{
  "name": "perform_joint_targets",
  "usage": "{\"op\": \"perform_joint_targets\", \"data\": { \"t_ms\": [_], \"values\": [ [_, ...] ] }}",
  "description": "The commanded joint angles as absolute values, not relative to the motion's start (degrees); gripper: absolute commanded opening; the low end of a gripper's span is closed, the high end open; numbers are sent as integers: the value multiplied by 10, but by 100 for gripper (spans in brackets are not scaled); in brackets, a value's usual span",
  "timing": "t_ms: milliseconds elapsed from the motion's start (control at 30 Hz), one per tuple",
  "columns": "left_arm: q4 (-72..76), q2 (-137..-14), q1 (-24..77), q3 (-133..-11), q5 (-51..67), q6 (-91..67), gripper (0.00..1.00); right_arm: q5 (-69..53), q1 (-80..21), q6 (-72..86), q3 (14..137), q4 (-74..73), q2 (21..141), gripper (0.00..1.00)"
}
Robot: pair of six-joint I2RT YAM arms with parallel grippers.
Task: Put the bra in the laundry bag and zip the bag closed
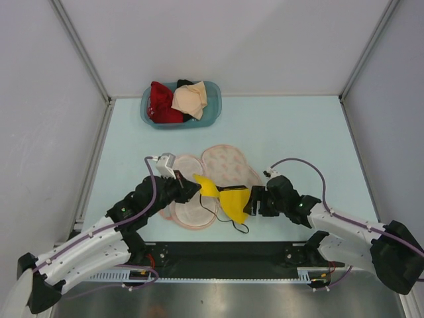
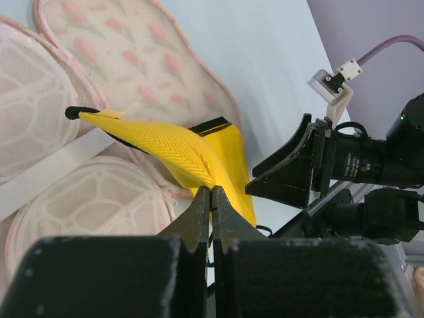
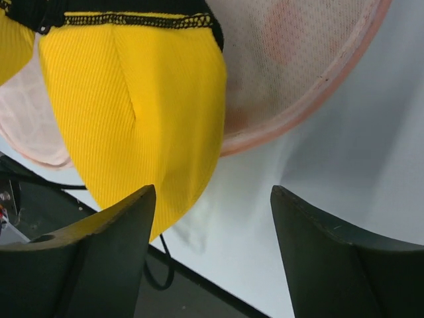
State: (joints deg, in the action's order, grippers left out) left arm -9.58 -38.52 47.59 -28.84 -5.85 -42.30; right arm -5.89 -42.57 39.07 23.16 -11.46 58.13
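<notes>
The bright yellow bra [image 1: 228, 199] hangs stretched above the table's near middle, one thin black strap trailing toward the front edge. My left gripper [image 1: 192, 187] is shut on the bra's left end; in the left wrist view the closed tips [image 2: 211, 192] pinch the yellow fabric [image 2: 192, 156]. My right gripper [image 1: 255, 201] stands open at the bra's right cup. In the right wrist view the cup [image 3: 132, 99] hangs beside the left finger [image 3: 126, 225], and its edge reaches between the tips [image 3: 212, 192]. The pale pink laundry bag [image 1: 225, 165] lies unzipped and spread flat beneath the bra.
A blue plastic basket [image 1: 181, 104] at the back of the table holds a red garment [image 1: 162, 103] and a beige one [image 1: 190, 99]. Grey walls close in the table on three sides. A black rail [image 1: 225, 252] runs along the near edge.
</notes>
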Motion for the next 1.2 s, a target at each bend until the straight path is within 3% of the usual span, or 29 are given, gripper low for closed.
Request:
{"op": "perform_joint_targets", "data": {
  "t_ms": [0, 233, 300, 433, 467, 533, 667, 800, 1033, 1167],
  "values": [
    [-95, -364, 473, -280, -55, -439, 0, -62, -434, 431, 214, -13, 598, 72],
    [-103, -339, 473, -275, -42, -429, 0, -74, -459, 498, 172, 122, 643, 61],
    [-105, -334, 473, -274, -39, -429, 0, -67, -464, 518, 169, 156, 664, 54],
    [-113, -319, 473, -271, -35, -426, 0, -64, -465, 527, 181, 185, 693, 22],
    [-118, -310, 473, -272, -37, -426, 0, -64, -466, 523, 198, 178, 697, 8],
    [-130, -301, 473, -271, -42, -425, 0, -51, -464, 491, 232, 147, 703, 0],
    [-149, -284, 473, -262, -49, -435, 0, -24, -445, 402, 340, 28, 721, 0],
    [-135, -273, 477, -229, -45, -476, 0, -80, -377, 283, 430, 4, 778, 0],
    [-44, -310, 572, -175, -112, -565, 0, -250, -337, 119, 634, -63, 977, 0],
    [-23, -364, 629, -168, -146, -620, 0, -272, -337, 81, 744, -106, 1069, 0]
  ]
}}
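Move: The right hand, open and low, has the bra's right cup about 5 cm to its left, 1 cm farther out and some 2 cm below. The bag's flowered half lies some 12 cm ahead and 8 cm left of that hand, and the black strap loop about 8 cm back and 3 cm left. The left hand, still holding the left cup, has the laundry bag's white-disc half roughly 6 cm ahead, 5 cm left and 15 cm below, and the right cup about 13 cm to its right. The right hand slides left about 5 cm, its fingers closing to pinch the right cup's outer edge, then carries it some 17 cm forward and farther left over the flowered half, rising, then dipping slightly, while turning counter-clockwise. The left keeps its pinch, drifts slightly back, then drops about 6 cm and draws back as its fingers tip down. ##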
